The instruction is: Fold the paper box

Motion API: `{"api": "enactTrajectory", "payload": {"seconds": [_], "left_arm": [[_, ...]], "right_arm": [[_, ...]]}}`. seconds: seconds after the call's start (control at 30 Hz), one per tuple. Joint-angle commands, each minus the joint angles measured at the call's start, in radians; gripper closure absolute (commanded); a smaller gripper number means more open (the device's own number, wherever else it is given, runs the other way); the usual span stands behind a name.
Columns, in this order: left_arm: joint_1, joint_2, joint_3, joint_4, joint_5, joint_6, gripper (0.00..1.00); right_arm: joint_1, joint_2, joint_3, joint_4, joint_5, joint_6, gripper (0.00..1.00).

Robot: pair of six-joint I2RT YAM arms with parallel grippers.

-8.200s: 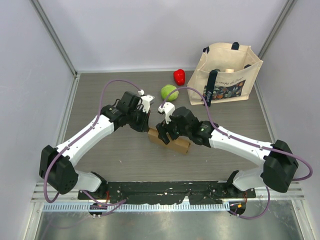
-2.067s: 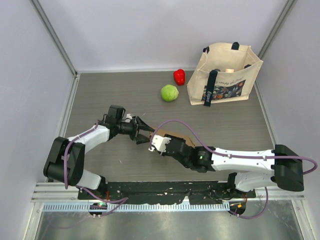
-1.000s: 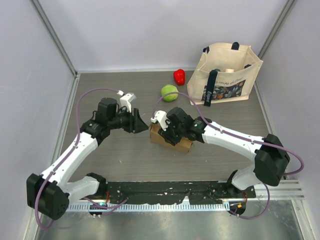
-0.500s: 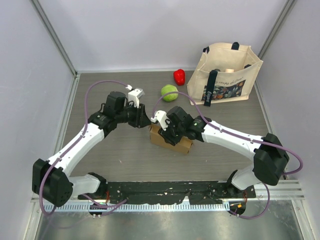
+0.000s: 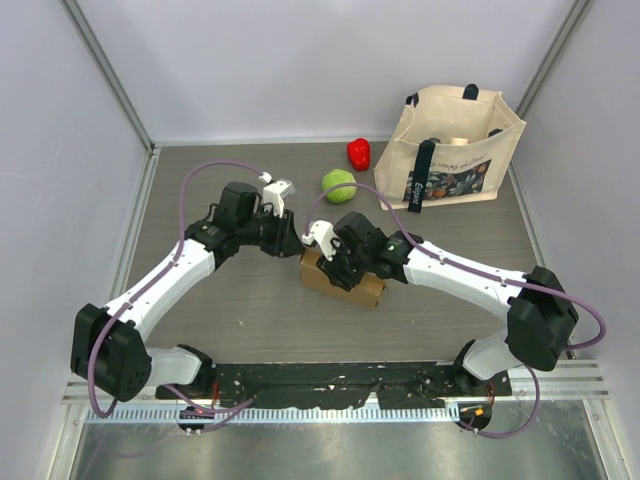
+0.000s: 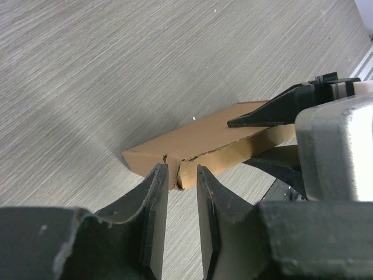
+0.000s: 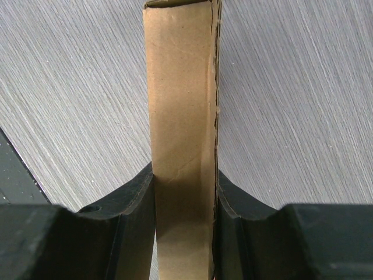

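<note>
The paper box [image 5: 352, 284] is a flat brown cardboard box held above the table at the centre. My right gripper [image 5: 336, 262] is shut on it, and in the right wrist view the box [image 7: 182, 116] fills the gap between both fingers [image 7: 134, 204]. My left gripper [image 5: 293, 243] sits at the box's left end. In the left wrist view its jaws stand a narrow gap apart, and the box's [image 6: 204, 143] creased end corner shows just past the left gripper's [image 6: 182, 175] tips. Only table shows between the fingers lower down. The right gripper's black fingers [image 6: 274, 112] clamp the box near its middle.
A beige tote bag [image 5: 455, 150] stands at the back right. A green round fruit [image 5: 338, 185] and a red pepper [image 5: 358, 153] lie behind the box. Grey walls close off the left, back and right of the table [image 5: 230, 310].
My left gripper has opened, moved back to the box's left end and begun to close. The right gripper has moved down and closed on the box.
</note>
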Motion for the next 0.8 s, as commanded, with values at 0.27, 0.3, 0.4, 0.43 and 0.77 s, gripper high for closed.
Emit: {"api": "enactTrajectory", "payload": {"seconds": [0.27,0.3,0.4,0.43,0.77], "left_arm": [[0.000,0.032,0.020,0.023,0.027,0.001,0.77],[-0.003,0.035,0.020,0.023,0.022,0.000,0.83],[-0.011,0.038,0.019,0.017,0.000,-0.003,0.94],[-0.022,0.036,0.022,0.008,-0.008,-0.003,0.95],[-0.105,-0.005,0.000,-0.014,-0.157,-0.039,1.00]], "right_arm": [[-0.002,0.000,-0.006,-0.016,-0.056,0.029,0.72],[-0.002,0.001,-0.006,-0.015,-0.057,0.029,0.72],[-0.002,0.003,-0.003,-0.012,-0.053,0.029,0.72],[-0.002,0.006,-0.003,-0.010,-0.053,0.029,0.73],[-0.002,0.013,0.005,0.004,-0.038,0.041,0.73]]}}
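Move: The end corner of the standing paper box is almost between the left hand's open fingertips, only about 2 cm farther right, 1 cm ahead and 2 cm lower. The box's middle lies roughly 10 cm right, 6 cm back and 6 cm below, with the right gripper astride it some 10 cm right and 5 cm back. The cabbage is about 16 cm ahead and 9 cm right. From the right hand that corner is about 9 cm left and 5 cm ahead. Straight down by about 1 cm, the left hand settles at the box's end corner and shuts its fingers from about a third open to fully closed, seeming to pinch the thin cardboard edge there. It then eases about 1 cm right and slightly farther down, bearing on the corner with a slight roll. The right hand stays put, keeping its grip across the box. ##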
